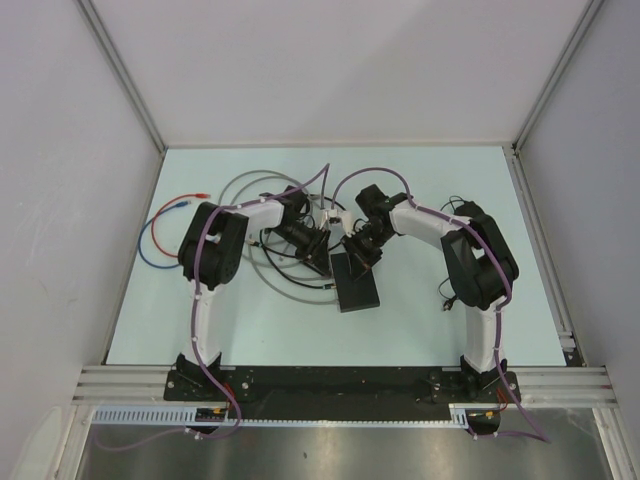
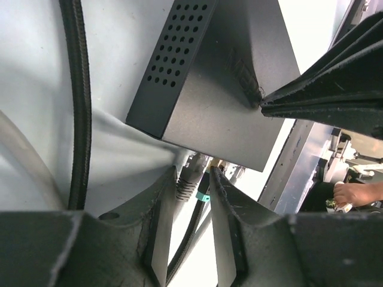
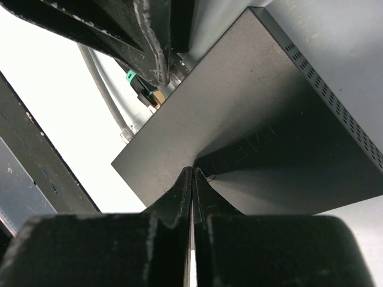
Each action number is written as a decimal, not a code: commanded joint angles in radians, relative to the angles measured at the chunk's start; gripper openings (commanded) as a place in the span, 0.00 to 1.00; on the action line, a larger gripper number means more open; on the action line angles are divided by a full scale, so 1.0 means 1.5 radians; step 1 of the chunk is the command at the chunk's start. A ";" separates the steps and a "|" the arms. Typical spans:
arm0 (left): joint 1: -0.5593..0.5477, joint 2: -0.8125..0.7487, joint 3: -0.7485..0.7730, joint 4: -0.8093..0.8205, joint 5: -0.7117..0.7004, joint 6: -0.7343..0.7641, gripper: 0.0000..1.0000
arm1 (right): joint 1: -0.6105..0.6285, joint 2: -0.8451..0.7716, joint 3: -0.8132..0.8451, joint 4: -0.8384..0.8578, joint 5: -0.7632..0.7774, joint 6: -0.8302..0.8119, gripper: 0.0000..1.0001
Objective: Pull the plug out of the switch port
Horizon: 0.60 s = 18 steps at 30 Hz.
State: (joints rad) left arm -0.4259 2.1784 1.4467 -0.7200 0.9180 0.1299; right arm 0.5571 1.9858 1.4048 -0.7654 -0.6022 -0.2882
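Note:
The switch (image 1: 357,283) is a flat matte-black box lying mid-table; its top and perforated side fill the left wrist view (image 2: 221,89) and the right wrist view (image 3: 251,119). At its port edge sit a grey-booted plug (image 2: 187,182) and a black plug with a teal tab (image 2: 204,186), both still in their sockets. My left gripper (image 2: 192,173) (image 1: 324,250) is narrowed onto these plugs, each finger touching one. My right gripper (image 3: 193,170) (image 1: 360,250) is shut, its tips pressed on the switch's top. The teal-tabbed plug (image 3: 140,86) also shows under the left fingers.
Grey cable loops (image 1: 250,205) lie behind and left of the switch. A blue and red cable (image 1: 155,235) curls at the far left, and a thin black cable (image 1: 452,208) sits by the right arm. A black braided cable (image 2: 75,107) runs beside the switch. Walls enclose the table.

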 commanded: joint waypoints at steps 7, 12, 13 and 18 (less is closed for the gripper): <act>-0.047 0.051 0.030 -0.014 -0.078 0.004 0.37 | 0.008 -0.002 -0.005 0.004 0.024 -0.004 0.00; -0.047 0.057 0.027 -0.017 -0.110 0.001 0.18 | 0.008 -0.006 -0.004 0.004 0.024 -0.003 0.00; -0.047 0.056 0.026 -0.015 -0.116 -0.001 0.15 | 0.008 -0.007 -0.004 0.004 0.025 -0.003 0.00; -0.047 0.058 0.030 -0.021 -0.139 -0.007 0.00 | 0.008 -0.006 -0.004 0.006 0.024 -0.002 0.00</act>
State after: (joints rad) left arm -0.4683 2.2093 1.5032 -0.7631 0.8864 0.1047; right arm 0.5636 1.9858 1.4048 -0.7681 -0.6014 -0.2882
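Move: The grey cable's ribbed plug, seated in the switch port, is only about 2 cm to the left hand's right, 1 cm back and 1 cm below. The teal-banded black plug sits roughly 2 cm nearer the base than that grey plug, with the other clear plug about 3 cm nearer. The switch's middle is some 7 cm right and 2 cm back of the left hand. From the right hand, the grey plug lies about 6 cm left, 3 cm ahead and 2 cm lower. Rightward, and slightly back, the left hand eases about 1 cm in over the ribbed grey plug towards the switch's port side, its fingers still part-open. It then stays there and closes the fingers nearly shut around the plug's end at the port, with hardly any turn of the wrist. The right hand stays put, fingers still shut with the tips on the switch's lid. ##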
